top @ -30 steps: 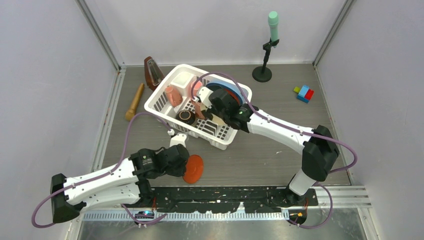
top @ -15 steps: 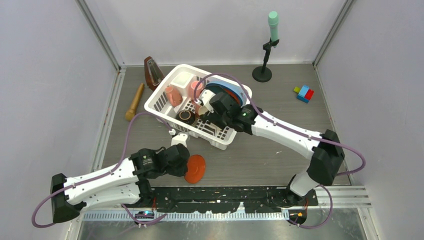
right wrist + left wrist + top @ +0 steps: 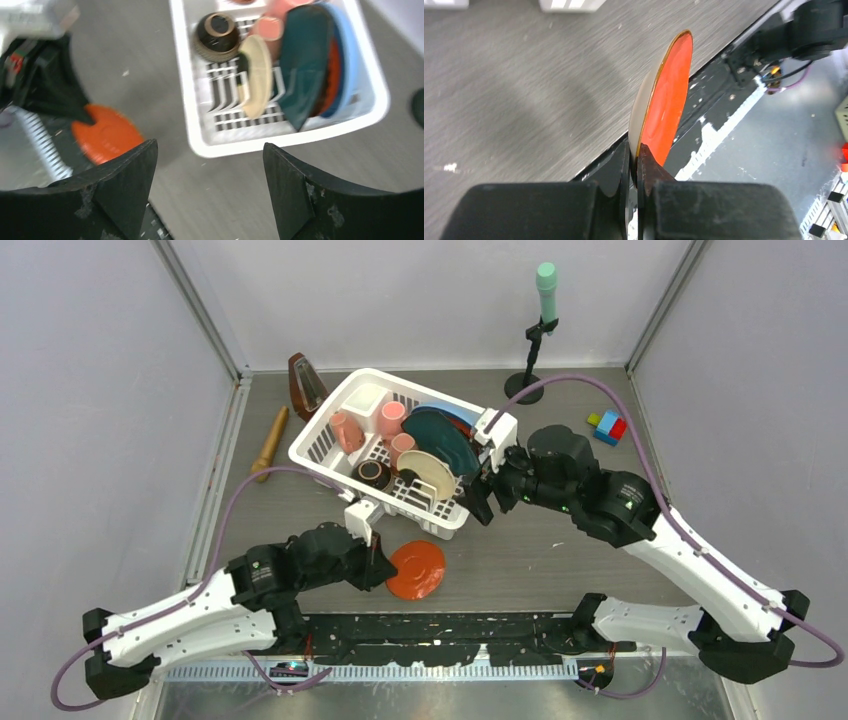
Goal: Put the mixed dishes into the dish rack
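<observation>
The white dish rack holds pink mugs, a brown bowl, a cream saucer upright in the dividers, a dark teal plate and a light blue plate. My right gripper hangs open and empty just outside the rack's near right corner; its view shows the rack, cream saucer and bowl beyond the gripper. My left gripper is shut on the rim of a red saucer, held in front of the rack.
A brown metronome and a wooden roller lie left of the rack. A black stand with a green top is behind it, coloured blocks at the right. The black mounting plate runs along the near edge.
My right gripper opened, left the cream saucer standing in the rack and pulled back to the right, out of the rack. The left arm shifted right with the red saucer.
</observation>
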You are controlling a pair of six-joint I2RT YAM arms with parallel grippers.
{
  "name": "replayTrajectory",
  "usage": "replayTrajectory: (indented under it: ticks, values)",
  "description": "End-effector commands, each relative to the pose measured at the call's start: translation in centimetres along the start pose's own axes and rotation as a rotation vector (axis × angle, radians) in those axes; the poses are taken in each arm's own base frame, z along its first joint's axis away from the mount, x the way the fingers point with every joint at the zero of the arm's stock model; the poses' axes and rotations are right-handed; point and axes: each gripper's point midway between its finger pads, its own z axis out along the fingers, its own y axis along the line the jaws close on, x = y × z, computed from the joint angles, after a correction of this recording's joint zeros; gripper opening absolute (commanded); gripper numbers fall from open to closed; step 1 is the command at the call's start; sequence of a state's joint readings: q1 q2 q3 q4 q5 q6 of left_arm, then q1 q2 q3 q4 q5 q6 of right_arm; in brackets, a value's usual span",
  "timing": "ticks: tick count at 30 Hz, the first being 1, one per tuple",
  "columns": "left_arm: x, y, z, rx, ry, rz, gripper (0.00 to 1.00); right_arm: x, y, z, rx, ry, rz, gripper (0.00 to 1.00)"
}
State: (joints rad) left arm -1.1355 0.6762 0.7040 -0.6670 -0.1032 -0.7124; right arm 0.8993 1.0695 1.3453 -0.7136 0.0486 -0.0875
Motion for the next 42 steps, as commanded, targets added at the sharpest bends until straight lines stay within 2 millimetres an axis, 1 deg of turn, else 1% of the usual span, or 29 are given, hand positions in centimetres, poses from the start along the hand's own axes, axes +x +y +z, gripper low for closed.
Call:
replayTrajectory:
  ticks: [1,2,3,5,6,9,12,13,14,15,16,17,18,19,20,21,22,23,26,28,29,32,34,37,39,42]
  values:
    - [-6.1,-4.3,-2.0,0.189,-0.245,0.104,0.00,3.2,5.4,-1.6,-0.293,0.140,0.105,0.82]
    - [-6.5,-4.4,-2.1,0.194,-0.263,0.120,0.00,3.5,6.2,-1.9,-0.341,0.152,0.111,0.80]
    - [-6.9,-4.6,-2.0,0.195,-0.276,0.133,0.00,3.7,6.5,-2.0,-0.360,0.157,0.113,0.78]
    - [-7.7,-5.1,-2.0,0.200,-0.294,0.157,0.00,4.2,7.1,-1.9,-0.388,0.170,0.130,0.76]
    - [-8.3,-5.5,-2.1,0.207,-0.306,0.163,0.00,4.6,7.1,-1.6,-0.384,0.175,0.144,0.76]
    - [-9.4,-6.8,-1.9,0.230,-0.300,0.197,0.00,4.9,7.1,-1.1,-0.378,0.170,0.151,0.76]
    - [-10.0,-6.7,-1.1,0.218,-0.288,0.227,0.00,5.3,7.0,-0.6,-0.372,0.163,0.146,0.76]
    - [-10.4,-7.1,-1.0,0.255,-0.300,0.233,0.00,5.6,6.8,-0.4,-0.360,0.165,0.142,0.76]
    - [-10.7,-7.4,-1.0,0.299,-0.305,0.239,0.00,5.7,6.3,-0.2,-0.345,0.168,0.145,0.75]
    - [-11.6,-6.5,-0.8,0.291,-0.317,0.216,0.00,5.7,6.0,-0.1,-0.336,0.167,0.151,0.73]
    - [-11.9,-6.1,-0.6,0.304,-0.305,0.206,0.00,5.6,5.1,-0.1,-0.313,0.158,0.172,0.72]
    - [-13.1,-4.6,-0.4,0.289,-0.313,0.175,0.00,5.3,4.8,-0.3,-0.322,0.137,0.188,0.70]
    - [-14.0,-3.5,-0.3,0.296,-0.318,0.147,0.00,5.1,3.1,-0.2,-0.282,0.116,0.235,0.70]
    - [-14.8,-3.0,-0.3,0.332,-0.323,0.124,0.00,4.5,2.9,-0.4,-0.305,0.075,0.256,0.69]
    - [-15.6,-2.5,-0.4,0.365,-0.334,0.100,0.00,4.3,1.0,-0.4,-0.266,0.050,0.311,0.69]
    - [-16.2,-2.6,-0.6,0.409,-0.339,0.085,0.00,3.7,1.1,-0.5,-0.310,0.023,0.330,0.69]
    - [-16.6,-2.8,-0.7,0.443,-0.338,0.080,0.00,3.6,0.1,-0.4,-0.298,0.014,0.368,0.68]
    - [-16.9,-3.1,-0.7,0.462,-0.332,0.087,0.00,3.3,0.2,-0.2,-0.330,0.016,0.381,0.68]
    - [-17.0,-3.9,-0.6,0.512,-0.300,0.106,0.00,3.1,0.0,0.6,-0.358,0.032,0.408,0.68]
    - [-17.0,-4.0,-0.8,0.515,-0.305,0.115,0.00,2.8,-0.3,1.2,-0.351,0.029,0.416,0.67]
    - [-17.1,-4.0,-0.9,0.512,-0.306,0.120,0.00,2.7,-0.9,1.8,-0.327,0.020,0.422,0.67]
    - [-17.2,-4.1,-1.3,0.508,-0.311,0.129,0.00,2.2,-1.6,2.5,-0.297,-0.004,0.434,0.65]
    - [-17.2,-4.2,-1.4,0.509,-0.313,0.126,0.00,1.8,-1.6,2.9,-0.308,-0.016,0.447,0.63]
    - [-17.3,-4.3,-1.3,0.517,-0.309,0.120,0.00,1.2,-1.1,3.5,-0.359,-0.030,0.471,0.61]
    - [-17.3,-4.3,-1.2,0.524,-0.311,0.105,0.00,1.0,-0.8,3.7,-0.384,-0.033,0.484,0.58]
    - [-17.5,-4.1,-1.0,0.517,-0.320,0.093,0.00,0.9,-0.4,3.9,-0.417,-0.028,0.504,0.46]
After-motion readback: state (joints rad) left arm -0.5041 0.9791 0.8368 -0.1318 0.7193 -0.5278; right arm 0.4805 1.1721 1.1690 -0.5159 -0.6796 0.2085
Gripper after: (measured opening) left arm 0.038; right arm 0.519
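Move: The left hand holds the small orange plate by its rim; the plate's middle is about 5 cm right, 1 cm ahead and 3 cm below that hand. Some 12 cm ahead, 15 cm right and 15 cm up wait the open right fingers; the rack's near corner is 13 cm ahead, 11 cm right. From the right hand the orange plate is 10 cm back, 10 cm left, 18 cm down, and the cream plate 15 cm ahead, 8 cm left. Still pinching the orange plate's rim, the left hand lifts it and then carries it forward, about 10 cm each way and slightly right, its fingers levelling. The right hand sinks back some 7 cm towards it, comes forward again about as far, tilts roughly 35 degrees and half closes its fingers astride the plate's free rim, not yet clamped. ##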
